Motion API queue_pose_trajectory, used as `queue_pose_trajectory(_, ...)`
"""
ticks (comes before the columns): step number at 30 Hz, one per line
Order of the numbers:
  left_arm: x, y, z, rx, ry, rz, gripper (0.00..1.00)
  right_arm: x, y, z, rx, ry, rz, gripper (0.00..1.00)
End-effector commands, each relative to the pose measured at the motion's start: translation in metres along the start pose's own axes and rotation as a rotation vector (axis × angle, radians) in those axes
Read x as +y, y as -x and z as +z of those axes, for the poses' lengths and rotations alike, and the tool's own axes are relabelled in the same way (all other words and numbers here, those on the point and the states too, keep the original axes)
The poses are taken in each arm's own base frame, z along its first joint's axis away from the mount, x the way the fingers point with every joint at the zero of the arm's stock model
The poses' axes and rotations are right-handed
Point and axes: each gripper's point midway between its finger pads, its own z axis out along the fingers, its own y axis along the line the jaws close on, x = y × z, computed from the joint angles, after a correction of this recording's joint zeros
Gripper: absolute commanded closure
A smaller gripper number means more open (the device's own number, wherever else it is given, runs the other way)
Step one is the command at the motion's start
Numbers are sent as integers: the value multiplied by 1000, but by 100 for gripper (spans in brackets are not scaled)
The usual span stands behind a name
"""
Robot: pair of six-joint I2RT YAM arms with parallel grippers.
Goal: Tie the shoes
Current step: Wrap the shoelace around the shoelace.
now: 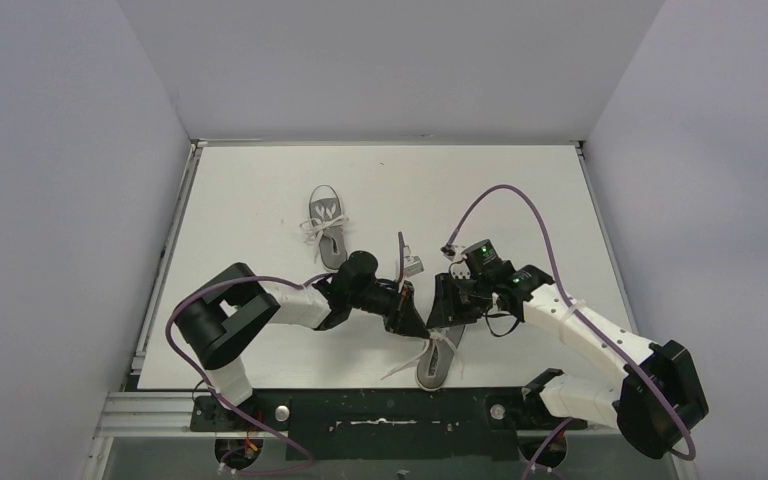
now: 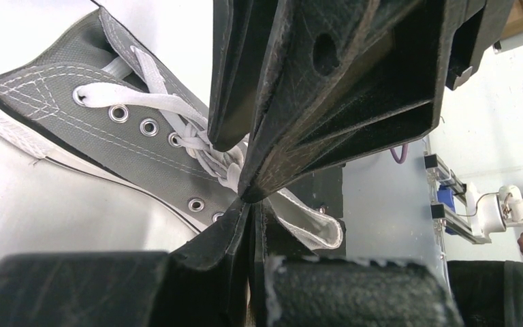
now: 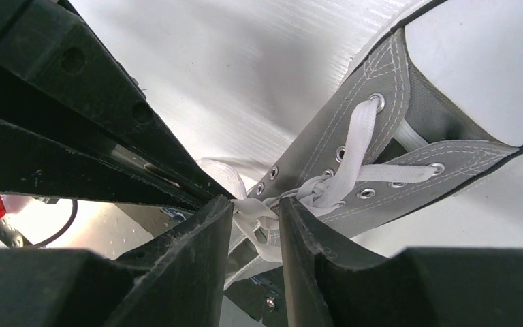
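One grey shoe (image 1: 438, 366) lies near the table's front edge, its toe away from me, under both grippers. Its grey canvas (image 2: 75, 95) and eyelets fill the left wrist view, and the same shoe (image 3: 323, 139) shows in the right wrist view. My left gripper (image 1: 422, 328) (image 2: 250, 203) is shut at the knot of the white lace, and a lace loop (image 2: 317, 230) comes out beside its tips. My right gripper (image 1: 438, 322) (image 3: 255, 204) meets it from the other side, with its jaws apart and a bunch of lace (image 3: 259, 212) between them. The other shoe (image 1: 326, 222) lies farther back.
The far shoe carries a tied-looking bow (image 1: 312, 232). A loose lace end (image 1: 397, 368) trails left of the near shoe. The black base rail (image 1: 360, 410) runs along the table's front edge. Grey walls close in the left, right and back sides.
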Motion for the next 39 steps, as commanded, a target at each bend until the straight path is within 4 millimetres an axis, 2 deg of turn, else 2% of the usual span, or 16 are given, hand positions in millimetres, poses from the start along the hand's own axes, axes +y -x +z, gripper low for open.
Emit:
queue_pose_trajectory(1,-14,23,1,-28,-55,88,99,16,10,-5,-33,93,-55,65)
queue_pose_trajectory(7,-13,16,-2,-15,-65,147,99,21,9,-11,-33,225,-50,63)
queue_pose_trajectory(11,-13,16,1,-3,-85,169,100,18,7,-8,-19,280,-24,64)
queue_pose_trajectory(18,-12,18,2,-17,-90,175,100,15,4,-3,5,321,-6,67)
queue_pose_trajectory(29,-13,18,2,-18,-98,181,100,12,-6,2,39,349,14,68)
queue_pose_trajectory(31,-14,19,2,-22,-100,180,100,11,-5,3,37,342,15,73)
queue_pose_trajectory(36,-13,21,3,-30,-99,163,100,8,-4,1,35,312,9,98)
queue_pose_trajectory(39,-7,23,4,-41,-78,120,98,1,-3,-2,24,265,13,100)
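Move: My right fingers are open around the shoelace: the part they will shut on lies about 1 cm to their left and 1 cm below, level with them fore and aft. From the right hand, the laced-up crossing on the shoe sits some 3 cm ahead and 2 cm below, neither left nor right; the shoe opening is about 7 cm back, 1 cm left and 4 cm below. My left hand already pinches a lace, and that same part lies about 1 cm to its right, level with it otherwise. I roll my right hand some 15 degrees, its left side coming up so that the fingers lie flatter and point more to the left at my left fingertips. It lifts slightly, then eases back by about 1 cm towards the shoe opening, and at the end the fingers shut and pinch the lace. My left hand keeps its closed grip on its lace in place, turning only about 5 degrees. ##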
